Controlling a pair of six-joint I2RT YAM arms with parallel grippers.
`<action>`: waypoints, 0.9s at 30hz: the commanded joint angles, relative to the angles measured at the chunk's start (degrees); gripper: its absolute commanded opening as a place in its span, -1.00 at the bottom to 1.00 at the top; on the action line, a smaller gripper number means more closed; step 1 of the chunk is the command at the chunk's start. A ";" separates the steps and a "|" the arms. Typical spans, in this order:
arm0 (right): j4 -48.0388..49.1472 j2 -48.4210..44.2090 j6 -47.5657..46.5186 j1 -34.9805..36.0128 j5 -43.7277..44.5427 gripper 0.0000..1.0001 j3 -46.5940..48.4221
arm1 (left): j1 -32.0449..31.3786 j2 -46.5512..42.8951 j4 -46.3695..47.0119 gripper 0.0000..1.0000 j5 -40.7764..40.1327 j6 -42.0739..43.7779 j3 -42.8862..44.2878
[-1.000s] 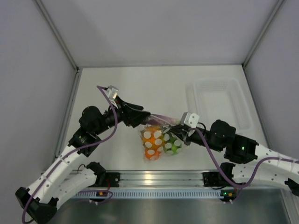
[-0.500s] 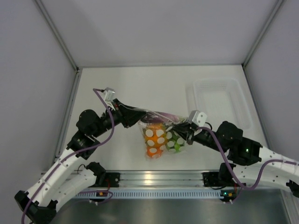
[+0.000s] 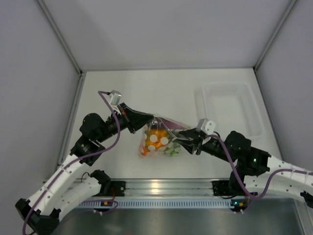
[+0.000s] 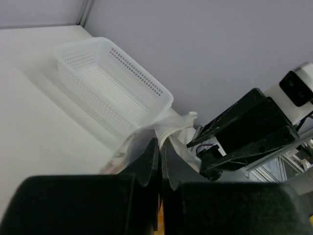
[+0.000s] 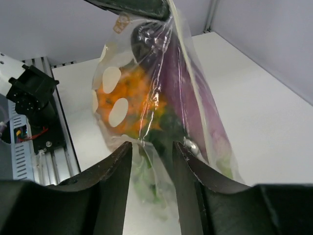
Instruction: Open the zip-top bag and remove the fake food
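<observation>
The zip-top bag (image 3: 157,138), clear with white dots, hangs above the table between both arms. My left gripper (image 3: 149,119) is shut on its upper edge; in the left wrist view the film (image 4: 172,133) is pinched between the closed fingers (image 4: 149,156). Through the plastic the fake food shows: orange pieces (image 5: 122,103), a purple eggplant (image 5: 188,93) and something green (image 5: 152,182) low down. My right gripper (image 5: 151,154) stands open at the bag's (image 5: 146,73) lower right side, with loose film lying between its separated fingers (image 5: 116,169). From above, the right gripper (image 3: 185,139) sits next to the bag.
A rigid clear plastic tray (image 3: 230,105) stands at the right of the table, seen as a perforated basket (image 4: 112,83) in the left wrist view. Grey walls close in left, right and back. An aluminium rail (image 3: 161,186) runs along the near edge.
My left gripper has closed onto the bag's upper edge. The right gripper, shut before, has opened and let go. The bag has swung a little toward the left.
</observation>
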 commanded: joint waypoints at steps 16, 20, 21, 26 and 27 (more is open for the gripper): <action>-5.58 -27.72 14.51 1.10 22.19 0.34 -10.16 | -0.17 10.23 -5.34 -1.00 15.81 8.19 20.58; -1.80 -33.36 12.41 1.01 18.87 0.43 -14.11 | -0.17 10.67 -5.34 -1.00 16.68 6.43 21.99; -0.05 -34.15 11.88 1.10 17.63 0.45 -15.25 | -0.17 10.67 -5.34 -1.00 17.64 5.82 22.17; -0.21 -35.22 10.12 1.01 16.40 0.46 -14.74 | -0.17 10.41 -5.34 -1.00 18.97 4.41 23.67; 0.31 -35.22 9.85 1.10 16.04 0.46 -14.82 | -0.26 10.23 -5.34 -1.00 19.32 4.15 24.19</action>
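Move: The filled bag hangs from the left fingers, which already pinch one end of its zip edge. Its middle lies about 8 cm below the left hand, 4 cm back and 4 cm to the right, and from the right hand some 7 cm left, 2 cm ahead and slightly lower. The zip's free end is about 4 cm right and 3 cm ahead of the right hand; the white basket stands some 30 cm right, 18 cm ahead and 20 cm below that hand. The bag's gripped zip end is lifted about 7 cm by the left hand, which keeps its pinch while drawing slightly back and to the right and turning clockwise. The right hand, its fingers already parted, backs away from the bag's middle some 11 cm to the right, opening much wider, tipping its fingertips up about 20 degrees and swinging them clockwise to point more forward. ##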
